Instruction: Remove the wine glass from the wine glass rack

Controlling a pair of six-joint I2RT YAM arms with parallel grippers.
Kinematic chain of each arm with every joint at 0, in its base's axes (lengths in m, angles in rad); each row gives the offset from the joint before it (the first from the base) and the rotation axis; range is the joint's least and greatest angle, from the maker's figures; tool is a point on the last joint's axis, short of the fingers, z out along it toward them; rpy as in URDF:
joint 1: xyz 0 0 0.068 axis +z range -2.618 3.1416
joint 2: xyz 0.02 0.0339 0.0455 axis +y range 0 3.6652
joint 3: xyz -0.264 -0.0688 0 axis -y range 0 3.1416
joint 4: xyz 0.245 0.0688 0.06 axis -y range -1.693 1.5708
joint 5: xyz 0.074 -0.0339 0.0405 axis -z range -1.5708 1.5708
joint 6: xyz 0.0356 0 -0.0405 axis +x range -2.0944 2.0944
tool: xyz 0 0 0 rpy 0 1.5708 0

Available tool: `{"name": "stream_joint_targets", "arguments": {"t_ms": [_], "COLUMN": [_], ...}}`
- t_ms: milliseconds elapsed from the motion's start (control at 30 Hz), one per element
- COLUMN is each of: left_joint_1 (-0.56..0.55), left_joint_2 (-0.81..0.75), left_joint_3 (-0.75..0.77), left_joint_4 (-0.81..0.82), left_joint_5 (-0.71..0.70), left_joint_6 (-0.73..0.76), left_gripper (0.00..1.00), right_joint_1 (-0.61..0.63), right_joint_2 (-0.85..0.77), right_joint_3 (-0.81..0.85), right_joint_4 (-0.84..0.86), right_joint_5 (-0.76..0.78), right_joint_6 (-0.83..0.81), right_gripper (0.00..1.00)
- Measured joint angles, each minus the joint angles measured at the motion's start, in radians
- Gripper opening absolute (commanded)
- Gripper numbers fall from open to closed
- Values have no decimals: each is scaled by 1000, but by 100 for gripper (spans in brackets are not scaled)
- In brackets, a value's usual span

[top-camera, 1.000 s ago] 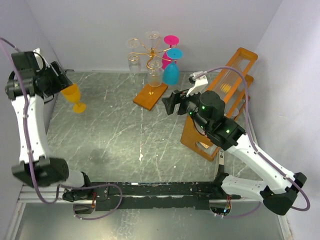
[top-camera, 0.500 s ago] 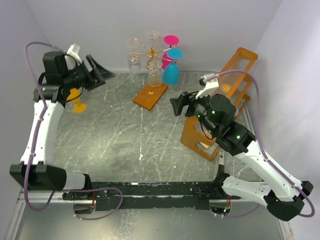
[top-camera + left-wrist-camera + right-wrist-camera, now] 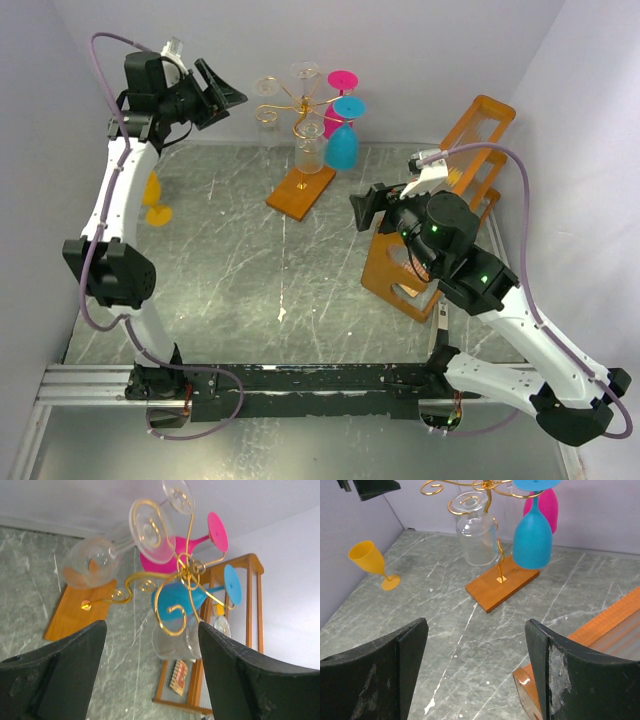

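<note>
The wine glass rack (image 3: 298,104) is a gold wire stand on an orange base (image 3: 300,189) at the back of the table. Several glasses hang from it upside down: clear ones (image 3: 310,153), a blue one (image 3: 343,146) and a pink one (image 3: 338,120). My left gripper (image 3: 228,90) is open, raised just left of the rack's curls, touching nothing. In the left wrist view the rack (image 3: 186,570) lies ahead of the left gripper (image 3: 151,627). My right gripper (image 3: 358,210) is open and empty, right of the base; its view shows the blue glass (image 3: 532,537) and a clear glass (image 3: 477,535).
A yellow glass (image 3: 152,192) stands upright on the table at the left, partly behind my left arm, and shows in the right wrist view (image 3: 367,559). A big orange frame (image 3: 440,215) with clear panels leans at the right, close under my right arm.
My left arm has risen from beside the yellow glass and swung right towards the rack, jaws wider. The yellow glass stays on the table. My right arm shifted slightly right.
</note>
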Motion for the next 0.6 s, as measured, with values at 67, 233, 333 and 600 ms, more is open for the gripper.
{"name": "stream_joint_targets", "arguments": {"t_ms": [67, 233, 333, 600], "left_joint_1": [-10, -27, -33, -67], "left_joint_2": [38, 93, 119, 266], "left_joint_3": [45, 92, 107, 270], "left_joint_4": [12, 51, 72, 76], "left_joint_5": [-21, -79, -108, -150], "left_joint_6": [-10, -54, -84, -135], "left_gripper": [85, 84, 83, 76], "right_joint_1": [0, 0, 0, 0], "right_joint_2": [-4, -16, -23, -40], "right_joint_3": [0, 0, 0, 0], "right_joint_4": [-2, -4, -5, -4], "right_joint_5": [6, 28, 37, 62], "right_joint_6": [0, 0, 0, 0], "right_gripper": [79, 79, 79, 79]}}
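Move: Ahead of the left hand hangs the rack's left clear glass, about 12 cm farther out, 7 cm to the right, its middle some 9 cm below. From that glass, the rack's gold hub stands roughly 8 cm to the right and 4 cm nearer; the back clear glass hangs 8 cm right and 4 cm beyond; the front clear glass hangs 9 cm right and 13 cm nearer. From the right hand, the left clear glass lies around 28 cm ahead, 18 cm left and 8 cm lower. Reaching forward about 8 cm and drifting nearly 3 cm to the right at almost constant height, the left hand brings its wide-open fingers towards the foot of the left clear glass. Its wrist turns only slightly, some 5 degrees counter-clockwise; no grip is taken. The empty right hand eases about 2 cm right, rising a little. ##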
